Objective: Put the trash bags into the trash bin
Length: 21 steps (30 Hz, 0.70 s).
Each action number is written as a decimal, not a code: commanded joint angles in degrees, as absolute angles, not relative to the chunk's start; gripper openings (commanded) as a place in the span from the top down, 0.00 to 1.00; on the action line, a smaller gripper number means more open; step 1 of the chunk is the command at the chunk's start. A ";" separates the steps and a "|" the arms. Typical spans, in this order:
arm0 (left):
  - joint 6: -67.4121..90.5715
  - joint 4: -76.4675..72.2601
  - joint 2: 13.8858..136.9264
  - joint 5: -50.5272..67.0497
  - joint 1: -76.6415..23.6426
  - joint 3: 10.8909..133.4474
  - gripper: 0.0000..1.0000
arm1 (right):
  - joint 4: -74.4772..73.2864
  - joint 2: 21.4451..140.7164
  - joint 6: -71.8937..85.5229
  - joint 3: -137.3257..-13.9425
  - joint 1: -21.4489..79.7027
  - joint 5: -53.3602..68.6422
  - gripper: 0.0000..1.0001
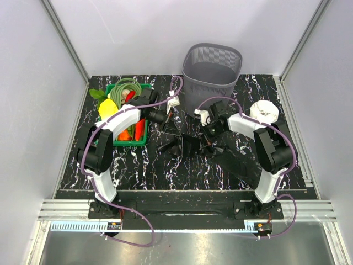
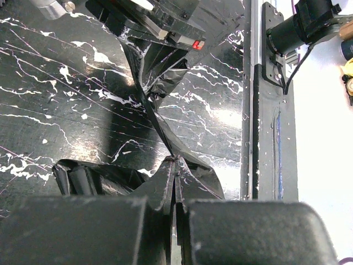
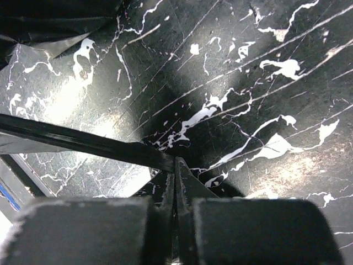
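The grey mesh trash bin (image 1: 212, 69) stands at the back centre of the table. A black trash bag (image 1: 179, 144) lies in front of it, between my two grippers. My left gripper (image 1: 167, 122) is shut on an edge of this bag (image 2: 160, 77), with its fingertips (image 2: 175, 161) pinching the film. The film runs taut from there to the right gripper (image 2: 165, 25). My right gripper (image 1: 206, 135) is shut on a taut strip of the same bag (image 3: 83, 142). Part of the same bag (image 1: 238, 160) lies flat at the front right.
A green crate (image 1: 144, 134) with vegetables and a hose stands at the left, beside the left arm. A white roll (image 1: 266, 112) sits at the right, behind the right arm. The table is black marble (image 1: 143, 165), with grey walls around it.
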<state>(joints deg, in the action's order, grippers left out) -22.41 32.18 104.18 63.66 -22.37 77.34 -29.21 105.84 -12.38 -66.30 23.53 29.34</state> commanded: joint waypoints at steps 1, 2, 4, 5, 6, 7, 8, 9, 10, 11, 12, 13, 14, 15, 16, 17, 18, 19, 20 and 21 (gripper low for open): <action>-22.23 31.11 98.61 67.86 -20.04 78.23 1.00 | -35.50 105.13 -15.29 -63.81 21.27 18.97 0.87; -22.41 30.68 98.96 67.07 -20.39 77.79 1.00 | -35.94 104.60 -15.64 -64.42 21.27 20.38 0.74; -23.02 30.59 99.58 66.45 -21.00 77.17 1.00 | -37.44 103.28 -17.04 -65.12 21.27 24.15 0.54; -23.20 30.59 99.93 66.45 -21.18 76.99 1.00 | -37.70 102.40 -17.75 -65.21 21.27 25.74 0.50; -23.38 30.59 100.11 66.45 -21.44 76.99 1.00 | -38.40 101.78 -18.71 -65.48 21.36 28.01 0.46; -23.55 30.59 100.28 66.45 -21.71 76.91 1.00 | -39.02 101.26 -19.42 -65.83 21.44 29.86 0.40; -23.55 30.59 100.46 66.53 -21.97 76.90 1.00 | -39.63 100.81 -20.55 -66.35 21.45 31.80 0.33; -23.64 30.59 100.37 66.62 -22.15 76.82 1.00 | -40.07 100.38 -21.26 -66.71 21.45 33.82 0.25; -23.82 30.59 100.55 66.71 -22.24 76.73 1.00 | -40.34 99.94 -21.79 -67.06 21.53 35.84 0.24; -23.99 30.59 100.63 66.97 -22.50 76.55 1.00 | -40.69 99.76 -22.58 -67.76 21.53 36.99 0.16; -24.08 30.59 100.63 66.97 -22.67 76.55 1.00 | -41.13 99.76 -22.76 -68.46 21.62 38.22 0.15; -24.17 30.59 100.63 66.97 -22.85 76.38 1.00 | -41.65 99.67 -23.46 -69.25 21.71 39.45 0.14; -24.34 30.59 100.72 66.80 -23.11 76.20 1.00 | -41.92 99.49 -23.81 -70.04 21.80 40.77 0.14; -24.43 30.59 100.81 66.54 -23.29 76.11 1.00 | -41.92 99.32 -23.99 -70.66 21.80 42.09 0.14; -24.43 30.59 100.98 66.71 -23.47 76.03 1.00 | -41.75 99.23 -23.91 -71.27 22.06 42.62 0.14; -24.43 30.59 101.07 66.80 -23.55 76.03 1.00 | -41.40 99.40 -23.73 -71.98 22.23 43.06 0.14; -24.35 30.67 101.34 66.88 -23.64 76.11 1.00 | -41.31 99.84 -23.73 -72.50 22.58 43.41 0.14; -24.26 30.59 101.51 67.06 -23.73 76.20 1.00 | -41.22 100.28 -23.73 -73.21 23.11 43.68 0.14; -24.26 30.67 101.69 67.15 -23.90 76.46 1.00 | -41.05 100.81 -23.64 -73.56 23.55 44.12 0.14; -24.17 30.67 101.78 67.06 -23.99 76.64 1.00 | -40.96 101.42 -23.47 -74.09 23.90 44.73 0.15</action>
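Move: The right fingers are shut on one end of the black bag strand, whose middle is about 5 cm to their left and 6 cm higher, level with them fore and aft. The trash bin stands some 19 cm straight ahead; the flat rest of the bag lies about 13 cm right and 9 cm back, on the table. From the left hand, which pinches the strand's upper end, that middle is roughly 6 cm right, 1 cm back and 6 cm down. The right hand springs its fingers wide open and lets go of the bag strand, easing about 3 cm to the right and a little back and down, then turns round and climbs about 5 cm while coming some 3 cm back to the left, towards the strand under the left gripper, turning about 10 degrees counter-clockwise. The left hand keeps its pinch on the strand's upper end and holds it up nearly in place, with its fingers shut, as the open right fingers come up on either side of the black plastic. ##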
